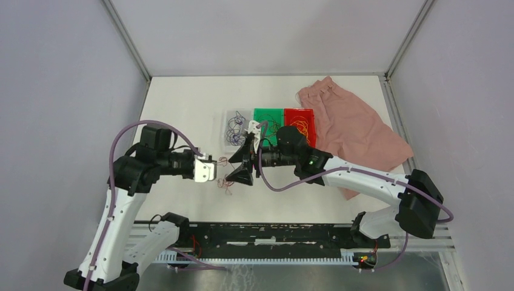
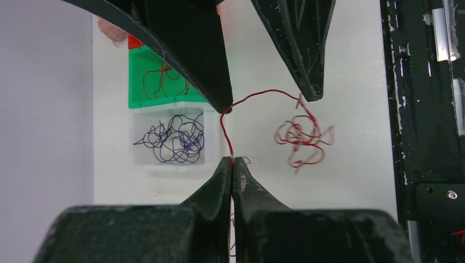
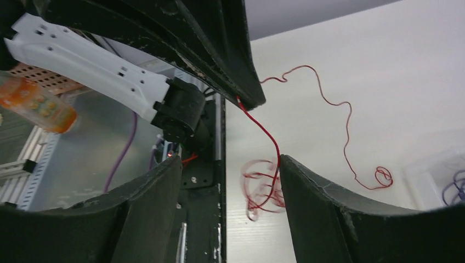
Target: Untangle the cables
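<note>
A thin red cable [image 2: 226, 131] runs taut from my left gripper [image 2: 232, 160], which is shut on it, up to one fingertip [image 2: 224, 105] of my right gripper [image 2: 268, 101]. From there it arcs over into a loose red tangle [image 2: 300, 138] hanging blurred above the table. In the right wrist view my right gripper [image 3: 230, 160] is open, the cable [image 3: 262, 127] touching its right fingertip [image 3: 283, 160] and the tangle [image 3: 262, 187] between the fingers. Another red strand [image 3: 346, 125] lies on the table. From above, both grippers [image 1: 219, 171] [image 1: 229, 170] meet at mid-table.
At the back stand a clear bin [image 1: 235, 128] of purple cables [image 2: 174, 138], a green bin [image 1: 268, 120] with orange-red wire [image 2: 162, 81] and a red bin [image 1: 300, 120]. A pink cloth [image 1: 354, 130] lies at back right. A black rail [image 1: 273, 233] runs along the near edge.
</note>
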`<state>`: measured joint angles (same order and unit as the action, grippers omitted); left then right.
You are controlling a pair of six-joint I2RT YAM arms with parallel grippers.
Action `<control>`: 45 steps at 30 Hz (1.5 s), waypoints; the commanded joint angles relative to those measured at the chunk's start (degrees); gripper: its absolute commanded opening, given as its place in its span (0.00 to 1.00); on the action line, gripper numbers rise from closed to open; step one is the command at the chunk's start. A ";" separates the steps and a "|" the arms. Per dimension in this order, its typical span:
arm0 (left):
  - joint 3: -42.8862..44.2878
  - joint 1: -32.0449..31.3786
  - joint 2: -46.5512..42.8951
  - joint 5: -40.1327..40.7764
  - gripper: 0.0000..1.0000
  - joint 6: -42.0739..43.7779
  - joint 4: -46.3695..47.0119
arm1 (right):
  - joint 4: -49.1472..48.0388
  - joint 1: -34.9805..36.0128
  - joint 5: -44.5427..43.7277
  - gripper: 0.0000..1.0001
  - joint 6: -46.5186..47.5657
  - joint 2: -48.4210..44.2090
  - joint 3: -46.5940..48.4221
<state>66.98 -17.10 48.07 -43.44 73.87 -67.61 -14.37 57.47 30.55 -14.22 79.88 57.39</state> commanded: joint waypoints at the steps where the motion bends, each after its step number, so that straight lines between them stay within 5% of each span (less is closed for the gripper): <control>1: 3.67 -0.02 -0.86 -4.07 0.03 2.40 2.13 | -11.15 -0.17 7.87 0.72 -8.49 1.03 0.93; 12: 6.67 -0.04 -1.95 -3.41 0.03 0.37 6.15 | -32.51 -1.26 6.68 0.63 -28.21 5.85 -2.07; 24: 10.10 -0.05 -0.92 3.28 0.03 0.14 16.40 | -43.72 -1.48 9.71 0.27 -40.04 10.21 -5.05; 28: 13.01 -0.04 0.41 5.07 0.03 0.21 19.22 | -46.71 -1.45 9.52 0.24 -41.89 11.38 -6.78; 45: 23.33 -0.02 5.82 7.49 0.03 -0.18 25.60 | -40.00 -0.61 9.71 0.20 -37.43 11.43 -9.48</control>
<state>86.74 -17.12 53.34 -36.93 73.82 -47.53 -55.99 56.12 38.17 -53.82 91.74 48.14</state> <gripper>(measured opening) 0.045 0.202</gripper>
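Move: Still pinching the red cable, the left hand has its hanging tangle about 4 cm right, 7 cm back and 10 cm below; the white box lies roughly 11 cm ahead, 7 cm right and 24 cm below. From the open right hand, whose fingers the cable is draped over, the tangle hangs some 5 cm back, 2 cm left and 10 cm below, and the white box lies 13 cm ahead, 2 cm right and 24 cm down. Left hand, still pinching, hoists the red cable about 17 cm, later also forward; right tilts, fingers nearly closing. ##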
